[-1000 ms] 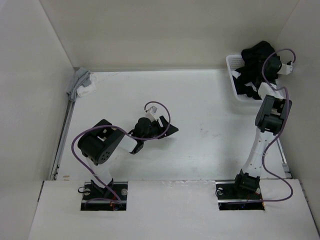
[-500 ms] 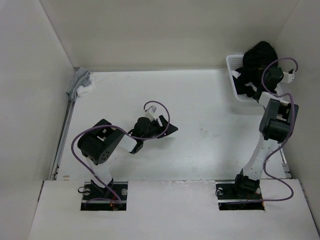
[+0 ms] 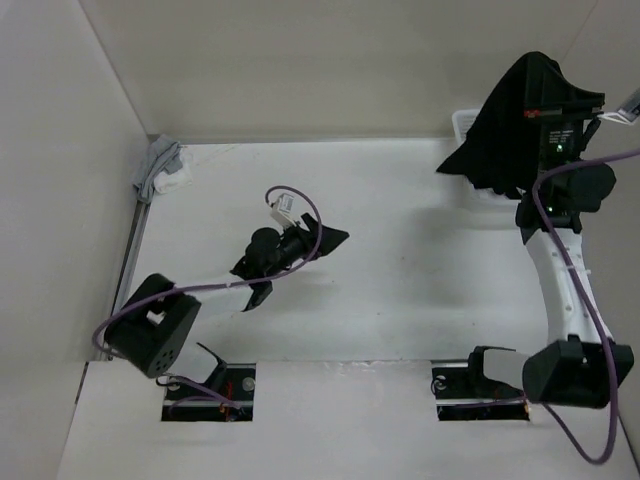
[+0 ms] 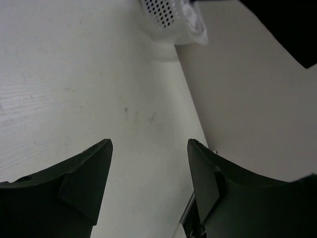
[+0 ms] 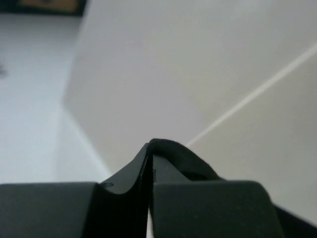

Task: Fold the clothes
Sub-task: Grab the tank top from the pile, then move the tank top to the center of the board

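The clothes, a black garment (image 3: 505,125), hang in the air at the far right, lifted above the white basket (image 3: 462,122). My right gripper (image 3: 548,90) is raised high and shut on the garment's top. In the right wrist view the jaws (image 5: 152,158) are pressed together with a fold of black fabric (image 5: 181,153) draped over one tip. My left gripper (image 3: 333,238) is open and holds nothing, low over the middle of the table. In the left wrist view its fingers (image 4: 89,173) stand wide apart, with the basket (image 4: 168,20) and the black garment (image 4: 287,25) ahead.
A light grey garment (image 3: 158,163) with a white-and-pink cloth (image 3: 178,182) lies in the far left corner. White walls close in the table on the left, back and right. A metal rail (image 3: 128,265) runs along the left edge.
My right gripper shut on the black garment in the basket and rose high, pulling it up and out. My left arm rose a little over the table.
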You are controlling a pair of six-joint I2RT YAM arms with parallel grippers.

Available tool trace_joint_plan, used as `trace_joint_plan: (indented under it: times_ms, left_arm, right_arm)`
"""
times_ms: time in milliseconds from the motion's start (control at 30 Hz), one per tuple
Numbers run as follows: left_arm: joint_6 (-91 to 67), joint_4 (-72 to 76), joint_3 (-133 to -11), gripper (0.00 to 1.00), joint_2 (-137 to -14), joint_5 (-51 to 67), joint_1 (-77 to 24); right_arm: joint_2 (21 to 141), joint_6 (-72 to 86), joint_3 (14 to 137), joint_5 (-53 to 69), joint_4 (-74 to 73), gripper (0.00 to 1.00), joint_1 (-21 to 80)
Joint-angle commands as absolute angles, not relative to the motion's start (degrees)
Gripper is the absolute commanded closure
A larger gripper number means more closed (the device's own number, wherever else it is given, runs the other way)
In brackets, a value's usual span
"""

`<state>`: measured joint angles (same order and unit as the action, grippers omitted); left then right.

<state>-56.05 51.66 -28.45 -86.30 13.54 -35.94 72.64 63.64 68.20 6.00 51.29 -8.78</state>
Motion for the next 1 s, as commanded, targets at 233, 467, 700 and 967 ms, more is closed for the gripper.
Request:
trace_joint_plan:
  times_ms: [233,467,700,967]
  left_arm:
    - [-55.7,33.8,-27.3,0.39,-62.0,1.0,-29.1]
    - [-55.7,25.6,-23.7,0.37,-53.0,2.0,-23.3]
    - [-55.8,22.4,-23.4,0.37,-52.0,4.2,-16.9]
    - [-56.3,22.3,-27.9,0.37,-53.1,4.2,-17.8]
  right_arm:
    - [61.6,57.7,86.7,18.9,37.0,0.95,12.8]
    - [61.0,59.1,64.4,13.6,41.2,0.93,22.3]
    - [76.6,64.3,66.4,15.0,46.9,0.95,25.8]
    - [78.1,51.8,87.3,16.4,28.4,0.95,30.3]
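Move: The black tank top already hangs clear of the pile, pinched in the right hand high above the table. The open middle of the table lies about 35 cm to that hand's left, level with it in reach and some 55 cm below. The basket is roughly 28 cm farther out, 10 cm right and 50 cm down; the left gripper is about 38 cm left, 8 cm back and 42 cm lower. From the left hand, the table middle is about 9 cm ahead, 3 cm right and 14 cm below. The tank top, still pinched in the right hand's shut fingers, is swung in a big flick from the basket towards the table middle: back about 20 cm, left and up, then forward, down and farther left, with a small lift at the end, while the wrist yaws counter-clockwise some 40 degrees, tips up, then well down. The open left hand moves some 16 cm left, arching up and over, turning counter-clockwise. ##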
